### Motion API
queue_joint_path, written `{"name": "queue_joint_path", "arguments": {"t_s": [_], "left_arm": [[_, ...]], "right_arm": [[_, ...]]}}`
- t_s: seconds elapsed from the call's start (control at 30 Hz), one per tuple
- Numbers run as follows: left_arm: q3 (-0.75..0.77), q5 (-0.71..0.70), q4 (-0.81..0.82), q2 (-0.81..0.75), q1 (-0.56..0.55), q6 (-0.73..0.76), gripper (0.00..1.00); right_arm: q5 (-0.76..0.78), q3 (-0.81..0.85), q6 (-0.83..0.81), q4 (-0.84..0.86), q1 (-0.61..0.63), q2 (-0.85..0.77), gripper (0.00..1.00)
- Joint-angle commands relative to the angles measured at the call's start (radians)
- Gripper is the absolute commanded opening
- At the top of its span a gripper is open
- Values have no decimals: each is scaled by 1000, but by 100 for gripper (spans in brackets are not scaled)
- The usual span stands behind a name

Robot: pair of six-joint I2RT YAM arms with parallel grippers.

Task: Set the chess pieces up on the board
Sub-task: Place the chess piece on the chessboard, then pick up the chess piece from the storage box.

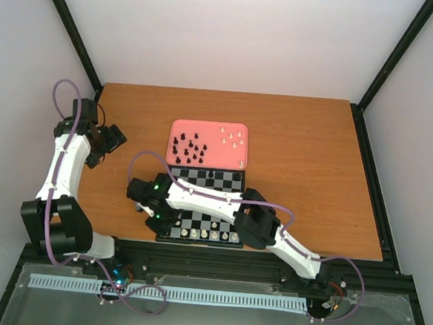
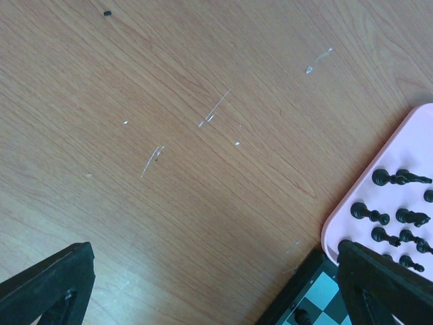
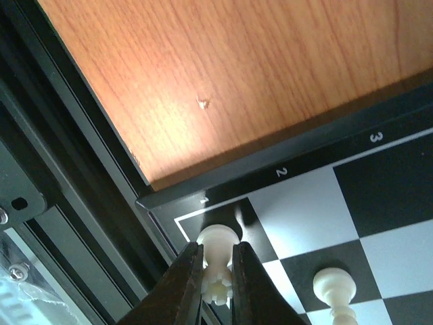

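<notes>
The board [image 1: 223, 179] lies in front of the arms, partly covered by my right arm. My right gripper [image 3: 217, 247] is shut on a cream-white rook [image 3: 218, 237], held upright with its base at the dark corner square beside the "1" mark. Another white piece [image 3: 333, 284] stands one square diagonally in. Several white pieces [image 1: 204, 234] line the near row, and one black piece [image 1: 212, 176] stands on the far row. My left gripper [image 2: 216, 284] hangs open and empty over bare table, left of the board corner [image 2: 304, 284].
A pink tray [image 1: 208, 126] behind the board holds several black pieces [image 1: 190, 152] and a few white ones [image 1: 233, 138]. In the left wrist view the tray's rim [image 2: 352, 210] and black pieces [image 2: 369, 214] sit at the right. The table's black frame edge [image 3: 81, 169] runs close to the rook's corner.
</notes>
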Motion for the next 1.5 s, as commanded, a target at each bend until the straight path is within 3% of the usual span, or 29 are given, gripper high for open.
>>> {"name": "queue_joint_path", "arguments": {"t_s": [0.0, 0.4, 0.53, 0.97, 1.1, 1.47], "left_arm": [[-1, 10, 19, -26, 8, -12, 100], [-2, 10, 21, -17, 8, -9, 100], [5, 8, 17, -18, 8, -8, 100], [29, 10, 7, -22, 8, -5, 100], [35, 31, 4, -21, 8, -3, 100], [29, 82, 15, 3, 7, 15, 100]], "right_arm": [[8, 55, -24, -29, 10, 36, 11], [22, 52, -37, -28, 10, 7, 24], [36, 42, -46, -9, 10, -26, 38], [159, 88, -71, -30, -1, -156, 42], [176, 114, -44, -50, -86, -199, 42], [333, 93, 40, 42, -548, -222, 40]]}}
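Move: The white rook is still pinched between my right fingers over the board's near-left corner square, its middle about 1 cm below my right hand point. A white pawn stands about 3 cm ahead and 3 cm to the right, and the next back-row white piece some 6 cm straight right; the middle of the pink tray is roughly 31 cm ahead and 11 cm right. From my left hand the rook lies some 20 cm back, 19 cm right and 14 cm below. I hold my right hand still over the corner square and open the fingers part way to let go of the white rook. Then I lift nearly straight up and clear, and swing fast forward and right over the board towards the pink tray, ending about 23 cm forward, 13 cm up and 11 cm right, turning clockwise nearly 30 degrees while the fingers tilt forward. ##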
